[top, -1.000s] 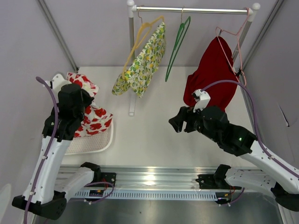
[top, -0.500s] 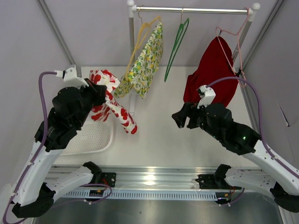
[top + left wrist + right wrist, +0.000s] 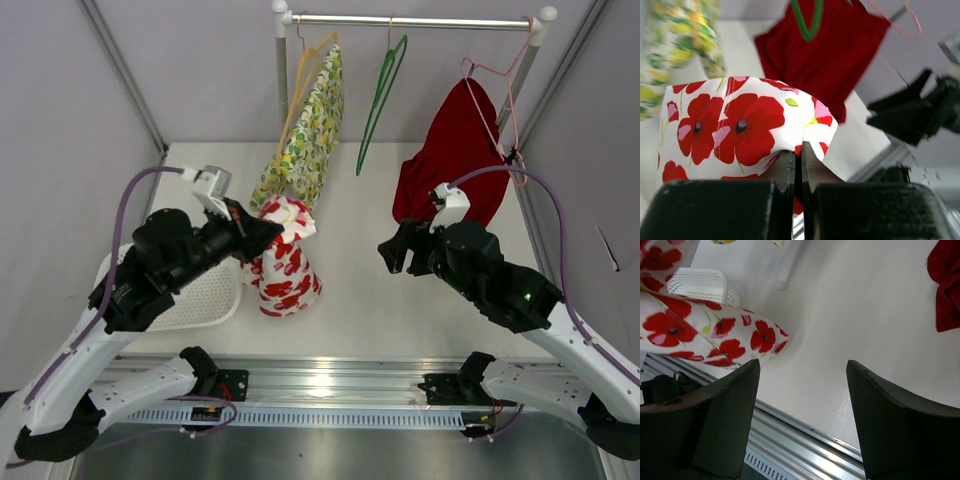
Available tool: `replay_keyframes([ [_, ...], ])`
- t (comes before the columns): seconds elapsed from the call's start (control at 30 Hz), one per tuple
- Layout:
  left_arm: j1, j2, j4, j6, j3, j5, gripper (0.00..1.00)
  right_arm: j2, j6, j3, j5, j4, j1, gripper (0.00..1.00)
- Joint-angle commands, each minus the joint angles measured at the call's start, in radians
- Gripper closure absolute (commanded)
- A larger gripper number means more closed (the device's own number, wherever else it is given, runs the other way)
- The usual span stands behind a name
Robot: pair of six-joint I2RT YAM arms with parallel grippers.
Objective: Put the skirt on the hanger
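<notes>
The skirt (image 3: 285, 268), white with red poppies, hangs in a bunch over the middle-left of the table. My left gripper (image 3: 266, 229) is shut on its upper edge; the left wrist view shows the fabric (image 3: 740, 125) pinched between the closed fingers of that gripper (image 3: 796, 150). An empty green hanger (image 3: 380, 90) hangs on the rail (image 3: 410, 19) behind, and its lower tip (image 3: 807, 20) shows above the skirt. My right gripper (image 3: 392, 255) hovers open to the right of the skirt, nothing between its fingers (image 3: 802, 365). From there the skirt (image 3: 715, 330) lies off to the left.
A yellow hanger carries a lemon-print garment (image 3: 305, 130) just behind the skirt. A pink hanger holds a red garment (image 3: 455, 150) at the right end of the rail. A white mesh basket (image 3: 205, 295) sits at the left, and the rail's post (image 3: 281, 120) stands behind.
My left arm has lifted the skirt out of the basket and swung it right, toward the table's middle. The right gripper has drifted slightly up and right, still open.
</notes>
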Motion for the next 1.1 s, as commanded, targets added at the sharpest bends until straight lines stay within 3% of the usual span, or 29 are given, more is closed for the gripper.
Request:
replay_keyframes([
  [0.0,-0.089,0.035,0.118,0.021,-0.036,0.115,1.0,-0.015,-0.009,0.036,0.025,-0.011,-0.009,0.25],
  [0.13,-0.146,0.129,0.189,0.016,-0.068,0.151,1.0,-0.017,-0.008,0.033,0.039,-0.034,-0.022,0.24],
  [0.37,-0.151,0.305,0.33,0.075,-0.03,0.302,1.0,-0.03,-0.009,0.018,0.045,-0.07,-0.065,0.23],
  [0.53,-0.151,0.394,0.478,0.095,0.028,0.312,1.0,-0.026,-0.02,0.016,0.019,-0.077,-0.124,0.23],
  [0.77,-0.151,0.536,0.543,0.142,0.206,0.277,1.0,-0.006,-0.049,0.047,-0.038,-0.08,-0.203,0.23],
  [0.87,-0.149,0.565,0.529,0.184,0.217,0.268,1.0,-0.014,-0.052,0.053,-0.05,-0.087,-0.222,0.22],
  [1.0,-0.151,0.573,0.544,0.188,0.056,0.329,1.0,-0.03,-0.041,0.031,-0.056,-0.103,-0.226,0.22],
  [1.07,-0.154,0.531,0.671,0.138,-0.193,0.361,0.96,-0.05,-0.032,0.004,-0.061,-0.11,-0.228,0.21],
])
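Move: The poppy skirt already hangs from the left gripper, on its way to the clear table mid-rack, some 15 cm right, 4 cm farther out and 36 cm below that hand. From the left hand, the lemon skirt hangs about 22 cm ahead and 3 cm right, roughly level; the emptied basket is some 23 cm left, 2 cm farther out. From the open right hand, the poppy skirt's middle lies about 22 cm left, neither ahead nor back, 8 cm lower; the red garment hangs some 20 cm ahead, 10 cm right. The poppy skirt, still pinched in the shut left fingers, is swept about 19 cm to the right towards the open right gripper, dipping some 8 cm, swinging back up nearly as far while reaching a little forward, then starting down again; the left wrist turns about 25 degrees clockwise. The right hand, fingers staying open, shifts some 5 cm right and slightly forward. ##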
